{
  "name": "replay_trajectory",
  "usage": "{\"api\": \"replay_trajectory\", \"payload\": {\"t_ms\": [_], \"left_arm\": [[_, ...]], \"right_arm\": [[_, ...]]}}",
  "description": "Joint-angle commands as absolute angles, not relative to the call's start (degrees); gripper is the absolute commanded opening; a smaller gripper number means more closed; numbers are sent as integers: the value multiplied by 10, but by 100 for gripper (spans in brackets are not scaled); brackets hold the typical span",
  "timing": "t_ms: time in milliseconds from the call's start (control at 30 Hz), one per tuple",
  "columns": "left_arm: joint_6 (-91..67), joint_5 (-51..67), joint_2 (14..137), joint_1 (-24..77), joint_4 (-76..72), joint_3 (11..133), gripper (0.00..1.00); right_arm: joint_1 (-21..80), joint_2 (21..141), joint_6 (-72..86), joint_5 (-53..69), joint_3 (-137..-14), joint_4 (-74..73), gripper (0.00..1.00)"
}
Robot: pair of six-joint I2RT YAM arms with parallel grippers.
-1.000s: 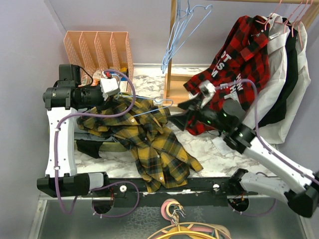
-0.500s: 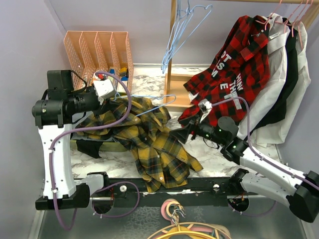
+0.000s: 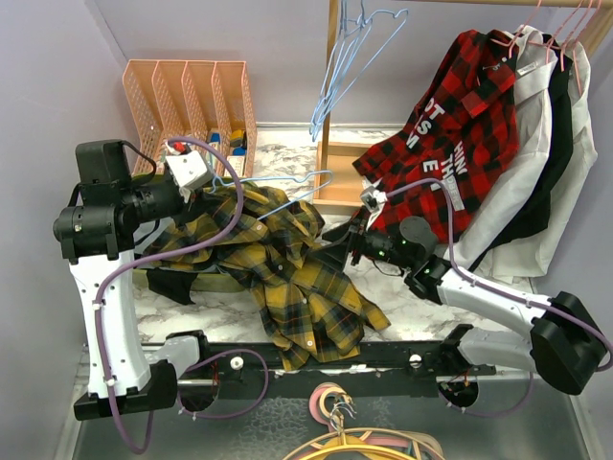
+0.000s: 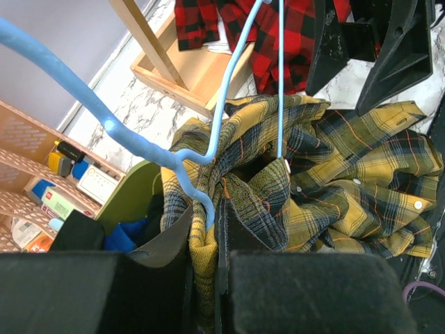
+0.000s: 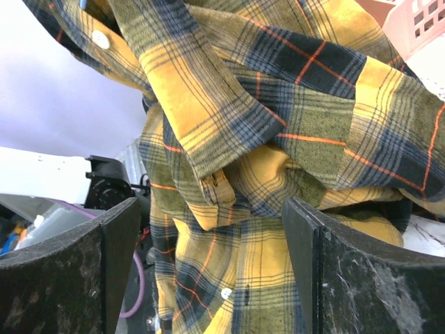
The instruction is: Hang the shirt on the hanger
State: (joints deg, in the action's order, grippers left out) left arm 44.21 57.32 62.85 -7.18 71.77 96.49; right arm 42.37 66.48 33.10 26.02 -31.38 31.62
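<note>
The mustard-and-dark plaid shirt (image 3: 287, 273) lies bunched on the marble table, its upper part lifted at the left. My left gripper (image 3: 204, 189) is shut on a fold of the shirt (image 4: 348, 181) together with the wire of the light-blue hanger (image 4: 208, 139), which runs down between its jaws (image 4: 206, 217). The hanger (image 3: 287, 182) reaches right over the shirt, partly tucked inside the cloth. My right gripper (image 3: 345, 244) is at the shirt's right edge. In the right wrist view it (image 5: 212, 233) stands open, with plaid folds (image 5: 229, 90) bulging between and beyond the fingers.
A pink wire file rack (image 3: 192, 91) stands at the back left. A wooden clothes rack (image 3: 330, 134) holds spare blue hangers (image 3: 345, 67), a red-and-black plaid shirt (image 3: 450, 125) and white and black garments (image 3: 546, 144). A dark cloth (image 3: 172, 285) lies under the shirt.
My left arm has drawn left and up, lifting the shirt and hanger. My right gripper has moved left and down to the shirt's edge, its jaws narrowing slightly.
</note>
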Motion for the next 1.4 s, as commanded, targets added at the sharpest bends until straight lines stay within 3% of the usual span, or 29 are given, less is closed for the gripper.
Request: {"api": "replay_trajectory", "payload": {"t_ms": [0, 100, 300, 367, 433, 500, 533, 733, 1067, 1367], "left_arm": [[436, 603, 620, -77, 714, 958, 0], [436, 618, 625, -86, 717, 962, 0], [436, 618, 634, -88, 712, 960, 0], [436, 620, 633, -90, 708, 957, 0], [437, 618, 635, -90, 708, 955, 0], [440, 612, 636, -91, 709, 956, 0], [443, 606, 636, -90, 713, 960, 0], [490, 570, 653, -90, 762, 1035, 0], [579, 491, 650, -90, 795, 1062, 0], [596, 400, 646, -86, 762, 1038, 0]], "right_arm": [[429, 674, 339, 253, -331, 363, 75], [430, 704, 345, 265, -351, 361, 65], [446, 760, 351, 263, -365, 383, 63], [449, 769, 355, 258, -362, 393, 59], [449, 774, 358, 249, -361, 396, 43], [449, 770, 357, 228, -363, 386, 13], [449, 764, 354, 209, -363, 378, 3], [436, 713, 282, 56, -434, 229, 1], [313, 771, 286, 149, -562, 127, 1], [301, 794, 262, 158, -654, 47, 1]]}}
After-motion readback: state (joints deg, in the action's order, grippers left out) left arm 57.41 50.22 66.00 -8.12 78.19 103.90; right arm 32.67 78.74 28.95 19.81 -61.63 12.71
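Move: The loose fold of the shirt that the open right hand goes for hangs about 4 cm to its left, 1 cm ahead and 2 cm lower; the free end of the blue hanger juts out roughly 13 cm ahead of that hand, 1 cm left and 9 cm higher. The wooden box lies some 24 cm ahead, 4 cm right and 18 cm below. From the left hand, which already grips shirt and hanger, the fold is about 16 cm right, 1 cm back and 18 cm lower. The right hand eases about 3 cm left and 2 cm down, shuts its fingers to pinch the shirt's loose fold, then carries it some 12 cm forward and 11 cm up, drifting 4 cm right and turning clockwise some 15 degrees, up to the hanger's free end. The left hand keeps its grip on shirt and hanger, and once the fold is pinched it shifts a couple of centimetres left and rolls slightly, its left side rising. ##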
